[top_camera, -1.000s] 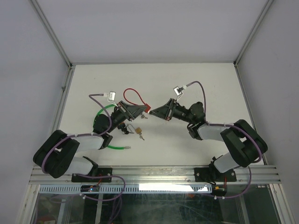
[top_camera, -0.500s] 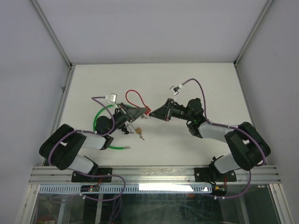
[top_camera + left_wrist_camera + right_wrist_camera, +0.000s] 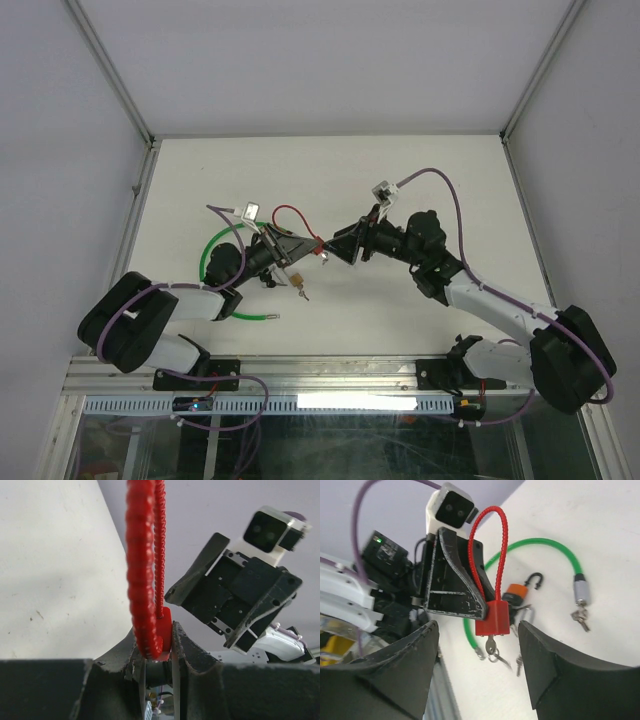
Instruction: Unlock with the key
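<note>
My left gripper (image 3: 312, 243) is shut on the body of a red cable lock (image 3: 318, 242), held up above the table; its red cable loop (image 3: 290, 213) arches back over the fingers. In the left wrist view the red body (image 3: 165, 630) sits clamped between the left gripper's (image 3: 159, 641) two jaws. In the right wrist view a key (image 3: 491, 644) hangs in the bottom of the red lock (image 3: 492, 618), with more keys on its ring. My right gripper (image 3: 477, 628) is open, its jaws wide on either side of the lock and key, touching neither.
A green cable lock (image 3: 214, 252) curves on the table under the left arm, its metal end and keys (image 3: 581, 605) lying loose. An orange padlock (image 3: 296, 277) with keys (image 3: 303, 293) lies below the held lock. Grey walls surround the table.
My right gripper has opened and let go of the key, which stays in the lock. The right arm has stretched out and the left gripper with the lock has stayed almost in place.
</note>
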`<control>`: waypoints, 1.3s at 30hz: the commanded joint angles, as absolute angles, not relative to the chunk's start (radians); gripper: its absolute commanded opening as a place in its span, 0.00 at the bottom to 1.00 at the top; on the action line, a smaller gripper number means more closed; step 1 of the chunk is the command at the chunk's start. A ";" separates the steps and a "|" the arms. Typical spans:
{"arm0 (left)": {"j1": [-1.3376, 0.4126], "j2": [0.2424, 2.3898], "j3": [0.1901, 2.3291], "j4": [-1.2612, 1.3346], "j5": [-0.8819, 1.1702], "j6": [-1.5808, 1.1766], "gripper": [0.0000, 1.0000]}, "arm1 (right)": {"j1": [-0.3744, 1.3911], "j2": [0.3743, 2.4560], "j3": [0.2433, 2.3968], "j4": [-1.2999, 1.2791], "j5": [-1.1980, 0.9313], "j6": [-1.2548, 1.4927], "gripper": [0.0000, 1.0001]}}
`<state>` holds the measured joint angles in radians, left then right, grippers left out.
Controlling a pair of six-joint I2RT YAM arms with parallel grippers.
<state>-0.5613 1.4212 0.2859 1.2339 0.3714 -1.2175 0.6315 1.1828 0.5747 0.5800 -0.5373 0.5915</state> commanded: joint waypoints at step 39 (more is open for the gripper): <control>-0.548 1.243 0.373 0.932 0.326 -1.225 0.00 | 0.928 1.211 0.611 0.411 -0.042 0.052 0.14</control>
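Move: The key hangs from the underside of the red padlock, about 5 cm below the right hand's open fingers, some 2 cm to their left and 1 cm back. The red lock body is level fore-and-aft with that hand, 2 cm left and roughly 2 cm below. The brass padlock lies on the table about 8 cm left, 4 cm back and 18 cm below. From the left hand, which holds the red padlock, the key is about 3 cm below, 1 cm back and 1 cm right. Downward goes the right hand, about 6 cm, drawing back a little at first and then easing in to the left under the red padlock, while its fingers tip down and the wrist rolls, some 35 degrees in all. Its wide-open fingers close most of the way, pinching the key's head. The left hand keeps its hold on the lock body, sinking about 1 cm with a slight tilt. ##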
